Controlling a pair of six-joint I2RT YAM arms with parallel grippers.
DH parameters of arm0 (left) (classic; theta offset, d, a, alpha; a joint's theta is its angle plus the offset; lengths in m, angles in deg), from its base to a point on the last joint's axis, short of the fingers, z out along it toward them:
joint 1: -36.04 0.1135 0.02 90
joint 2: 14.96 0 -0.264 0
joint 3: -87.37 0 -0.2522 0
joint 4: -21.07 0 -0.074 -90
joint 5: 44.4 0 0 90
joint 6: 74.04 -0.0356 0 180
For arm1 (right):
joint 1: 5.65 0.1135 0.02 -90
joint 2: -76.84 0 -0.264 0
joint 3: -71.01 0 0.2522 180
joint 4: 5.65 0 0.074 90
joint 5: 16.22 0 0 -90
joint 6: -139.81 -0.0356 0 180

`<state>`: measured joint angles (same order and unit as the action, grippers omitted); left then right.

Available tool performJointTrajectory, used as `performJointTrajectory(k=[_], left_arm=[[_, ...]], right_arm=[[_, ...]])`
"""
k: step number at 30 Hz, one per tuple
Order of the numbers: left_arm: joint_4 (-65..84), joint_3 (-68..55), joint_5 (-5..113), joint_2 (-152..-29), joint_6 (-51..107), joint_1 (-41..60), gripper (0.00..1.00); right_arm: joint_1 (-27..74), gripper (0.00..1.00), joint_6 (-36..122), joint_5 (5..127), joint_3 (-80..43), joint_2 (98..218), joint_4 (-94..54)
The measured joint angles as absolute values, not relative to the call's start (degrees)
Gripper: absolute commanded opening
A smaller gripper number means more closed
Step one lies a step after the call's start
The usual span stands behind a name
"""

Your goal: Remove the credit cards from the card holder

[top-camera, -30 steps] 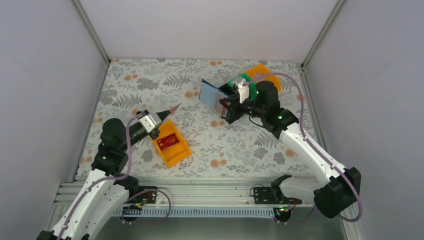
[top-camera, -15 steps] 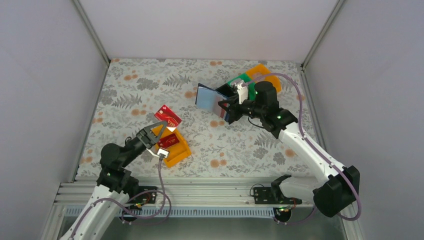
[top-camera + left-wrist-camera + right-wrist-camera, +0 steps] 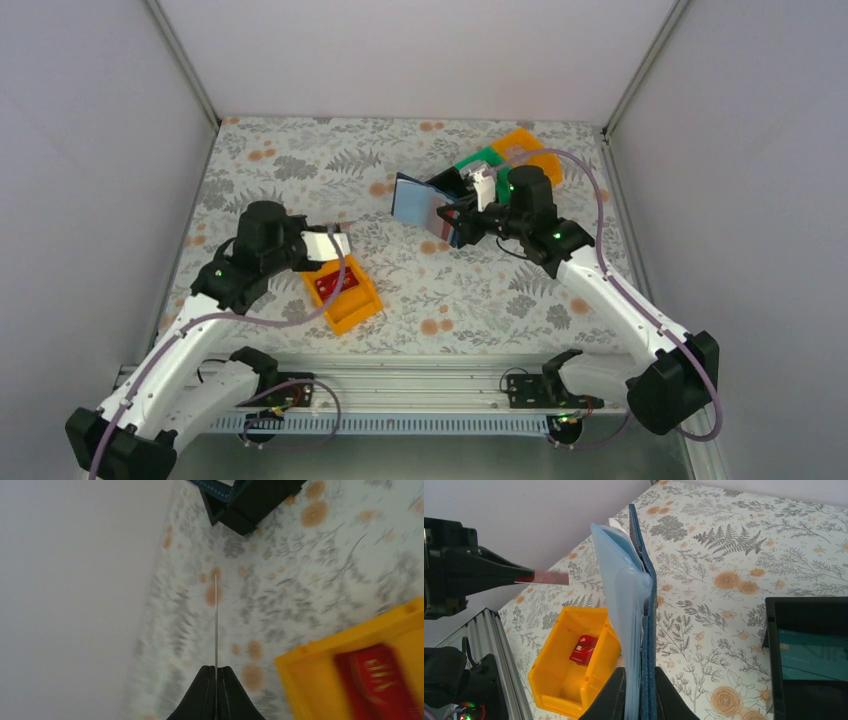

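My right gripper [image 3: 641, 682] is shut on the card holder [image 3: 646, 600], a dark navy wallet with pale blue sleeves, and holds it upright and open above the table. From above, the card holder [image 3: 413, 200] sits at the back centre-right. My left gripper [image 3: 216, 669] is shut on a thin credit card [image 3: 216, 620], which I see edge-on. In the top view that pinkish-white card [image 3: 330, 243] hangs over the far end of the orange bin [image 3: 345, 295]. A red credit card [image 3: 330, 284] lies inside this bin.
A black bin [image 3: 809, 650] with a teal card [image 3: 814, 662] in it stands to the right of the card holder. Green [image 3: 480, 160] and orange [image 3: 530, 150] bins sit behind my right arm. Grey walls enclose the floral table [image 3: 300, 170].
My left arm has swung and come down, turning the card it holds from face-up to edge-on above the orange bin. My right gripper has kept the card holder almost still.
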<state>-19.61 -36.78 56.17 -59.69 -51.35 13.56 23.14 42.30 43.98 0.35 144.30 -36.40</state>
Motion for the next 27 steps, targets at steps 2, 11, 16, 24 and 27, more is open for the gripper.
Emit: performJointTrajectory(k=[2,11,16,24,27], left_arm=[[-24.11,-33.22,54.57,-62.79,-40.79,12.36,0.02],[-40.66,-31.21,41.92,-72.15,-16.38,8.05,0.02],[-38.08,-31.1,35.47,-76.47,-14.15,2.63,0.02],[-36.48,-30.7,30.13,-80.85,-11.16,0.88,0.02],[-35.98,-31.42,29.72,-80.52,-10.09,0.88,0.02]], right_arm=[[23.14,0.04,42.23,43.98,0.35,144.3,-36.55],[23.14,0.04,42.17,43.76,0.24,144.04,-37.65],[23.14,0.04,42.12,43.78,0.43,141.17,-38.26],[23.14,0.04,42.06,44.44,1.59,135.4,-38.56],[23.14,0.04,42.04,44.81,2.1,134.46,-38.72]])
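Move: The left hand, pinching a card just pulled from the holder, is bound for the red VIP card in the near orange box: about 19 cm below, some 3 cm back and 2 cm right. From it, the card holder hangs in the right fingers about 20 cm right, 5 cm ahead and 3 cm higher; the black box is roughly 28 cm right, 11 cm ahead, down on the table. From the right hand, the VIP card lies about 24 cm left, 7 cm back and 23 cm below. Still pinching its card edge-on, the left hand sinks about 10 cm to the far end of the orange box, easing slightly left, while the wrist swings counter-clockwise and tips the fingers down, about 30 degrees each. The right hand keeps hold of the card holder and later lifts it some 3 cm, drawing back and a little right. ##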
